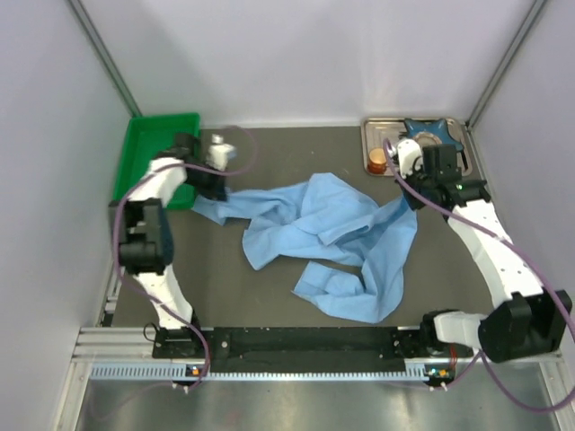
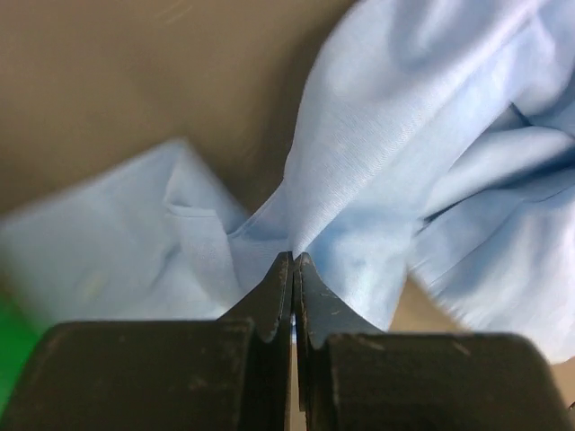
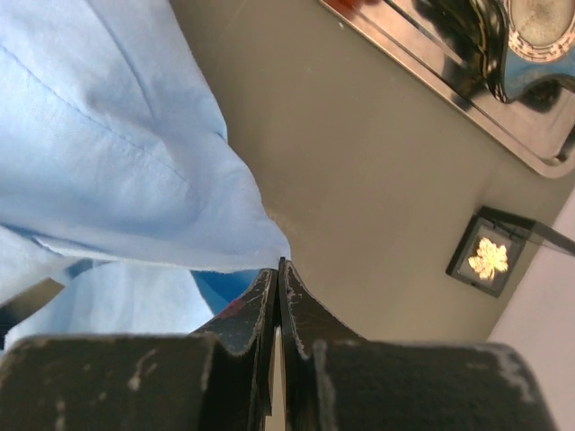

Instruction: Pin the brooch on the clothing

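The clothing (image 1: 314,238), a light blue shirt, lies crumpled across the middle of the table. My left gripper (image 1: 214,182) is at the shirt's far left end, and in the left wrist view it (image 2: 294,257) is shut on a fold of the clothing (image 2: 377,162), which gathers at its tips. My right gripper (image 1: 413,196) is at the shirt's right edge. In the right wrist view it (image 3: 279,264) is shut with the edge of the clothing (image 3: 108,153) meeting its tips. The brooch (image 3: 489,259), a small gold leaf-like ornament, sits in a black square holder on the table to the right, apart from both grippers.
A green bin (image 1: 153,153) stands at the back left, right behind the left arm. At the back right a metal tray (image 1: 373,130) holds an orange cup (image 1: 376,160) and a blue star-shaped dish (image 1: 429,133). Grey walls close in both sides.
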Controlling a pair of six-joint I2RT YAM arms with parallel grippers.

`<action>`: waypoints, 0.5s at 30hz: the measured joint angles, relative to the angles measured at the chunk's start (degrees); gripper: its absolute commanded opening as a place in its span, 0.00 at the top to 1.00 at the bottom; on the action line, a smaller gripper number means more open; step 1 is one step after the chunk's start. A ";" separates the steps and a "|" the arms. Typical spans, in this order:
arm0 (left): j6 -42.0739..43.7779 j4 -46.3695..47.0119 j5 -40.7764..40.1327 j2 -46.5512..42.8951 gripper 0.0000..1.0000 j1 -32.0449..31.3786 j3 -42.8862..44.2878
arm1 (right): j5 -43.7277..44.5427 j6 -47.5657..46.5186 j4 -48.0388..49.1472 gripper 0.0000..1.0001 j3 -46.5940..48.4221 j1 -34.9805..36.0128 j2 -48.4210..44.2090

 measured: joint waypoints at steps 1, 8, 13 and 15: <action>-0.20 -0.92 -0.17 -3.82 1.00 3.85 -2.25 | -0.26 0.24 0.37 1.00 0.24 -0.02 0.59; -3.43 -2.05 -4.13 -18.53 0.63 18.97 -8.55 | -4.87 3.89 4.48 1.00 5.60 -0.09 8.98; -6.58 2.23 -2.49 -19.47 0.23 18.38 -11.93 | -6.99 5.64 6.23 1.00 7.32 -0.15 11.52; -5.95 3.26 -0.44 -20.57 0.23 17.22 -13.20 | -7.89 6.19 6.23 1.00 7.32 -0.15 11.67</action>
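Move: The left hand holds the clothing's left end low over the table; the green tray's middle is about 18 cm left and 9 cm ahead, some 5 cm lower. The right hand holds the far right corner; the orange mug lies 16 cm ahead, 11 cm left and 14 cm down. Also from the right hand: the metal tray is 21 cm straight ahead, the brooch box 14 cm right and 7 cm ahead, both roughly 16 cm down. Fast to the left and up, the left hand draws the pinched end of the clothing towards the green tray, about 14 cm sideways and half that upward, swinging some 25 degrees counter-clockwise; it eases a little back right as its fingers open and release the cloth. The right hand, shut on its corner, pulls it some 6 cm forward and left towards the mug. ##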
